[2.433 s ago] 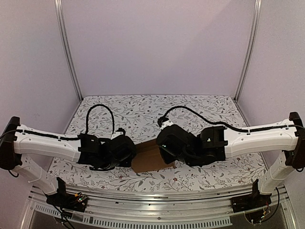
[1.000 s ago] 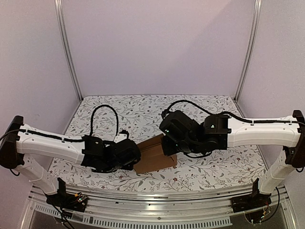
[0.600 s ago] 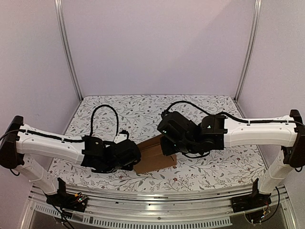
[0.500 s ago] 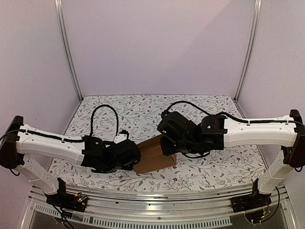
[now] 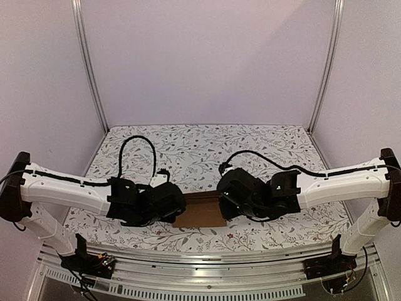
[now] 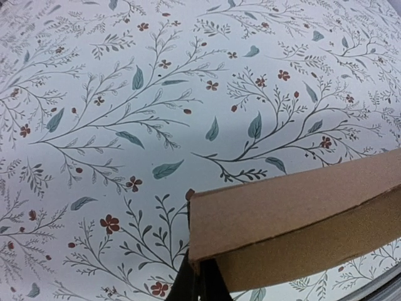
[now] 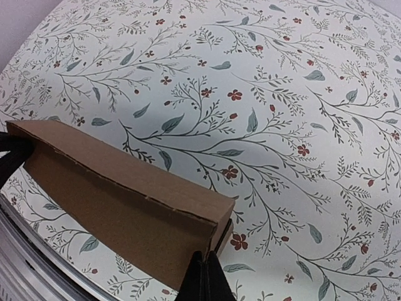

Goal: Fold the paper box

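Note:
The paper box (image 5: 200, 210) is a long, plain brown carton lying on the floral table between my two arms. In the left wrist view the paper box (image 6: 294, 213) fills the lower right, and my left gripper (image 6: 199, 283) is shut with its tips against the carton's left end corner. In the right wrist view the paper box (image 7: 119, 188) runs from upper left to centre, where my right gripper (image 7: 205, 277) is shut and touches its right end, beside a slightly open end flap (image 7: 220, 235). From above, my left gripper (image 5: 178, 208) and right gripper (image 5: 224, 204) flank the carton.
The floral tablecloth (image 5: 200, 147) covers the table, with walls at the back and both sides. An aluminium rail (image 5: 200, 257) runs along the near edge, close to the carton. Black cables loop above both wrists.
The right arm has dropped and drawn back toward the near edge, from above the carton to its right end. The carton, earlier tilted, now lies level. The left arm has barely moved.

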### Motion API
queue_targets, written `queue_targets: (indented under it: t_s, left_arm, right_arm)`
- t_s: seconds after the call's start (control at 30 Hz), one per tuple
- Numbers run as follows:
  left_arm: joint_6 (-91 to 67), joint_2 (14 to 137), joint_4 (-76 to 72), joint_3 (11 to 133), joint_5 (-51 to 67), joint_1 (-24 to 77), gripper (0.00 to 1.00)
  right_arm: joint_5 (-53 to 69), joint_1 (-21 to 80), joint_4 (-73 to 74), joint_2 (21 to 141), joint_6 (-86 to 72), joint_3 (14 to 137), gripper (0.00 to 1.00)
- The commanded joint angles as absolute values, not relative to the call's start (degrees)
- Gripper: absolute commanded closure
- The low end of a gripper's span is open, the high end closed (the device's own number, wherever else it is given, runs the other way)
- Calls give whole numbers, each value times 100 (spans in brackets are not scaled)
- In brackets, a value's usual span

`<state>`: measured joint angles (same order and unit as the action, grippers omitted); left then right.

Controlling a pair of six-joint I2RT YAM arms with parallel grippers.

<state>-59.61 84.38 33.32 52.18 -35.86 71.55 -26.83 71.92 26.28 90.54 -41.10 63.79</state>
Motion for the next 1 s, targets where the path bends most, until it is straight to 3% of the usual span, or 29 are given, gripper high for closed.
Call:
queue_targets:
  t_s: [0.0,0.6,0.83,0.97]
  left_arm:
    - [-5915,8597,3329,5327,-3378,7304,100]
    - [-5954,8756,3477,5345,-3152,7313,100]
    - [-5976,8747,3586,5344,-3245,7320,100]
    - [-5964,8735,3609,5359,-3263,7317,100]
  right_arm:
    - [-2623,7356,1796,8931,-4141,5896,100]
    - [-2950,7437,986,8914,-4145,5150,100]
    - [-2901,7440,1014,8542,-3834,5144,74]
    - [-2944,7442,1036,8198,-3601,5171,70]
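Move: The paper box is already held between the hands. Its middle lies about 8 cm to the right hand's left, roughly 1 cm ahead and some 4 cm below, and that hand is shut at the box's right end. The left gripper is about 16 cm to the right hand's left, level in reach and some 3 cm lower. From the left hand the box's middle is about 8 cm right, 1 cm ahead and 3 cm down. Downward first: the right hand, still shut on the box's right end panel, sinks about 3 cm and draws back about 1 cm, bringing that end towards the table. It pauses, tilts about 5 degrees, then opens partway to let go of the panel and rises some 2 cm, while the left hand keeps its pinch on the left end. ##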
